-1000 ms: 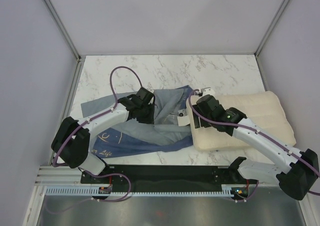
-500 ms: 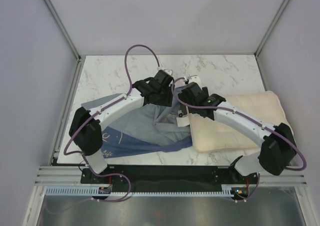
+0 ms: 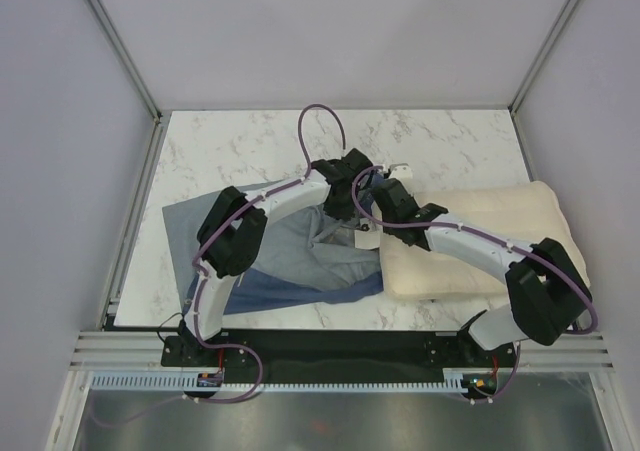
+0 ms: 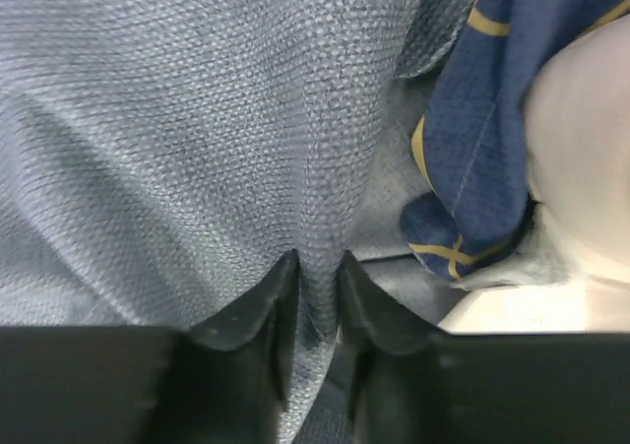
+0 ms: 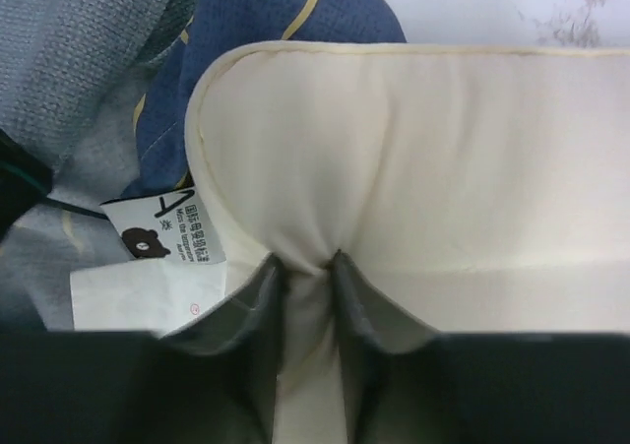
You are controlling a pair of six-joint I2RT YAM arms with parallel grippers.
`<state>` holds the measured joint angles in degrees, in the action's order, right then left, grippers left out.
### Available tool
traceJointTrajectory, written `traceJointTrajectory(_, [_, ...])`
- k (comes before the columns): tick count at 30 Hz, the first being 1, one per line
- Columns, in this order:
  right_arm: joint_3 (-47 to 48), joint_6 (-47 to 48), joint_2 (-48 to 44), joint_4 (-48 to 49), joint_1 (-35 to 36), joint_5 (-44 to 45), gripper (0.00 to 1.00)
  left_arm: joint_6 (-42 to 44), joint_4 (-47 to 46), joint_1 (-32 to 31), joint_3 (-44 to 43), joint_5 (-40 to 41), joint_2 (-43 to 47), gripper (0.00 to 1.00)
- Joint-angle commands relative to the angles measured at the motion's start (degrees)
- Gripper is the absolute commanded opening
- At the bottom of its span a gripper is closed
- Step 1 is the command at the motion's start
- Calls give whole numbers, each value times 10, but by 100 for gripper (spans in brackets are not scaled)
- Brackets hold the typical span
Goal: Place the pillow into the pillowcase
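The cream pillow (image 3: 480, 236) lies at the right of the table. The denim-blue pillowcase (image 3: 290, 256) with yellow outlines lies left of it, its grey-blue inside turned up. My left gripper (image 3: 345, 196) is shut on a pinched fold of the pillowcase's grey-blue cloth (image 4: 315, 267), at its end next to the pillow. My right gripper (image 3: 378, 221) is shut on a pinch of the pillow's fabric (image 5: 307, 277) near its left corner, beside its white care labels (image 5: 157, 257). The two grippers are close together at the pillowcase's mouth. The pillow's corner (image 4: 581, 168) shows past a blue fold.
The marble tabletop (image 3: 400, 136) shows behind the cloth. The enclosure's white walls stand at the left, back and right. The black rail (image 3: 330, 346) with the arm bases runs along the near edge. Purple cables (image 3: 320, 121) loop above the left arm.
The left gripper has moved right and back, drawing the pillowcase's edge toward the pillow. The right gripper has moved left and a bit back at the pillow's left corner. Both arms now meet mid-table.
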<state>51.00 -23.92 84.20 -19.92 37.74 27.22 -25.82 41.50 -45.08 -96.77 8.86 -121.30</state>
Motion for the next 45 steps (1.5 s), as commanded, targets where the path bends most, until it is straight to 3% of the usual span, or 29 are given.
traceJointTrajectory(1, [-27, -20, -23, 37, -15, -28, 15, 20, 18, 5, -36, -16, -21, 27])
traceJointTrajectory(2, [-29, -20, -31, 38, -18, -31, 0, 22, 18, 6, -38, -19, -24, 8])
traceJointTrajectory(3, [-29, -17, -50, 38, -20, -34, 0, 22, 21, 10, -37, -17, -22, 2])
traceJointTrajectory(10, [48, 6, -141, 23, -38, -77, 0, 17, 21, 25, -29, -48, 46, 2])
traceJointTrajectory(18, [154, 15, -86, 38, -50, -203, 0, -3, 19, 51, -50, -83, 103, 2])
traceJointTrajectory(29, [62, 8, -106, 66, -50, -306, 0, 7, 21, 110, -91, -124, 120, 2])
traceJointTrajectory(35, [59, 33, -49, 78, -52, -301, 0, 3, 20, 105, -89, -173, 130, 2])
traceJointTrajectory(45, [240, 51, 123, 73, -112, -387, 0, -6, 20, 78, -57, -239, 159, 2])
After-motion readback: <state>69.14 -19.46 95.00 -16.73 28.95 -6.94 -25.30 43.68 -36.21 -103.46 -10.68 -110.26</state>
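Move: The folded edge of the pillowcase opening is between my left fingers, about 1 cm below their midpoint. The pillow's gathered left edge is likewise in my right fingers, some 11 cm right of my left hand and 3 cm back. The case's blue trim lies roughly 5 cm right and 5 cm ahead of my left hand. From my right hand, the pillow's white tag lies about 7 cm left and 2 cm back. I shut both grippers, pinching the case edge and the pillow's edge. My left hand dips slightly, then lifts the case edge about 13 cm, swinging forward before easing back, its fingertips tilting some 20 degrees right. My right hand arcs up about 14 cm, then down, carrying the pillow edge left, back, then forward beneath the raised edge, its fingertips tilting left and the hand turning counter-clockwise. ##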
